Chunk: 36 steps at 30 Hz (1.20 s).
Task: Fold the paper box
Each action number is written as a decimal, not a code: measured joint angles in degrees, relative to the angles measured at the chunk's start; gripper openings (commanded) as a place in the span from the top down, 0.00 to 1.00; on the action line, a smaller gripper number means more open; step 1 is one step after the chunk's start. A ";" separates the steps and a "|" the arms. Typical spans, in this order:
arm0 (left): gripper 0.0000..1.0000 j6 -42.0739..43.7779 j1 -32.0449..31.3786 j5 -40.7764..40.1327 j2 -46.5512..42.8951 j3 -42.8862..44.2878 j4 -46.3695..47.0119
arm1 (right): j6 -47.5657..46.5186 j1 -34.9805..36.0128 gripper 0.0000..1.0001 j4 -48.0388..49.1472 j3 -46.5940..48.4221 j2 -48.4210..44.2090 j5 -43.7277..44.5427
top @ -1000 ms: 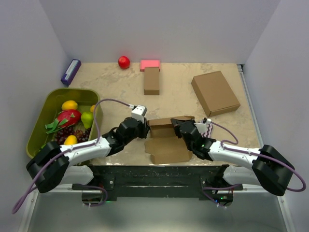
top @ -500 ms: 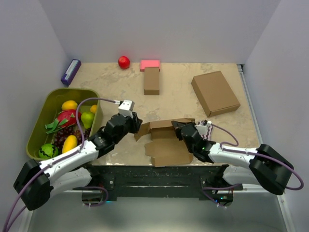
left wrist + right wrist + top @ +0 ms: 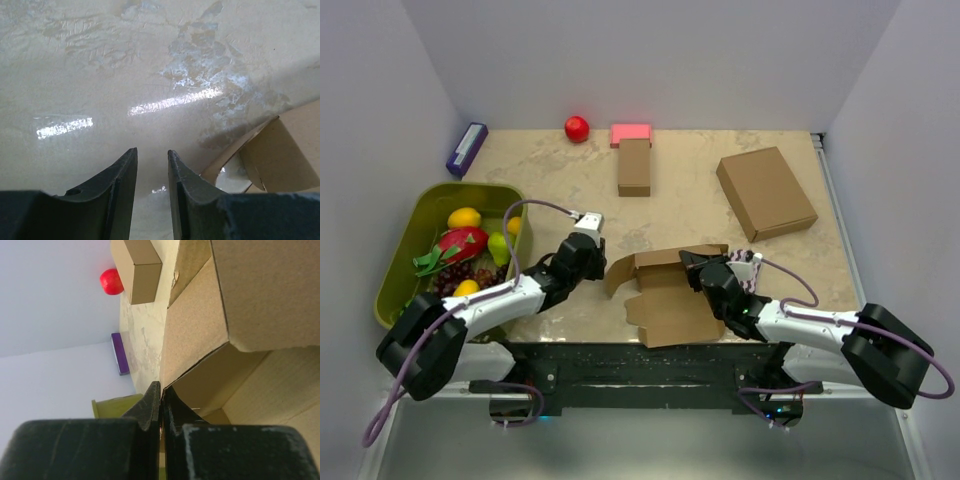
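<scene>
The paper box (image 3: 665,295) is a brown die-cut sheet, partly folded, near the table's front edge; its back walls stand up and its front panel lies flat. My right gripper (image 3: 696,263) is shut on the box's upright back wall, and in the right wrist view the thin cardboard edge (image 3: 200,335) runs down between the fingertips (image 3: 160,386). Just left of the box's loose left flap is my left gripper (image 3: 600,268), not touching it. It stands open over bare table (image 3: 151,152), and the flap (image 3: 280,150) shows at lower right.
A green bin (image 3: 420,215) of fruit sits at the left. A larger brown box (image 3: 766,192) lies at the back right. A narrow brown box (image 3: 634,166), a pink block (image 3: 630,132), a red ball (image 3: 577,127) and a purple object (image 3: 466,148) line the back.
My left gripper has let go of the box's left side, opened and drawn back to the left. The left flap has swung outward. The right gripper stays shut on the box wall.
</scene>
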 measured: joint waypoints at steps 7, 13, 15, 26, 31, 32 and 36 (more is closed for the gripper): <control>0.64 2.69 0.00 4.31 4.46 -1.14 4.81 | -0.13 0.00 1.00 0.46 -0.17 0.02 0.02; 0.65 5.53 0.00 11.89 4.44 -5.03 11.80 | -0.13 0.00 1.00 0.81 -0.24 0.07 0.00; 0.66 6.21 0.00 14.23 4.42 -5.86 13.62 | -0.13 0.00 1.00 0.87 -0.24 0.15 0.02; 0.66 8.59 -0.31 21.51 0.74 -9.31 18.99 | -0.11 0.00 1.00 1.51 -0.24 1.20 0.07; 0.66 8.57 -3.74 21.44 0.61 -9.40 20.44 | -0.11 0.00 1.00 1.84 -0.24 1.57 0.07; 0.66 8.52 -4.61 21.27 0.63 -9.40 20.55 | -0.11 0.00 1.00 1.99 -0.24 1.70 0.09; 0.65 8.11 -7.96 19.28 1.05 -9.40 20.90 | -0.13 0.00 1.00 2.16 -0.24 1.77 0.09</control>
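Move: Just to the right of the left hand, about 5 cm over and 1 cm farther out, the paper box's side flap sticks outward at fingertip height. The box's far wall stands some 17 cm right and 5 cm farther out, slightly higher. The lower flap is about 9 cm right and 8 cm back, some 5 cm lower. From the right hand, the side flap lies roughly 16 cm left, 3 cm back and 4 cm lower. Sweeping round the outside of the side flap, the left hand first dips about 2 cm, then goes right and back towards the box's open near side, about 10 cm in all, climbing back the 2 cm on the way. It turns some 30 degrees clockwise, its part-open fingers pushing the flap inward, while the right hand stays and keeps its pinch on the far wall. ##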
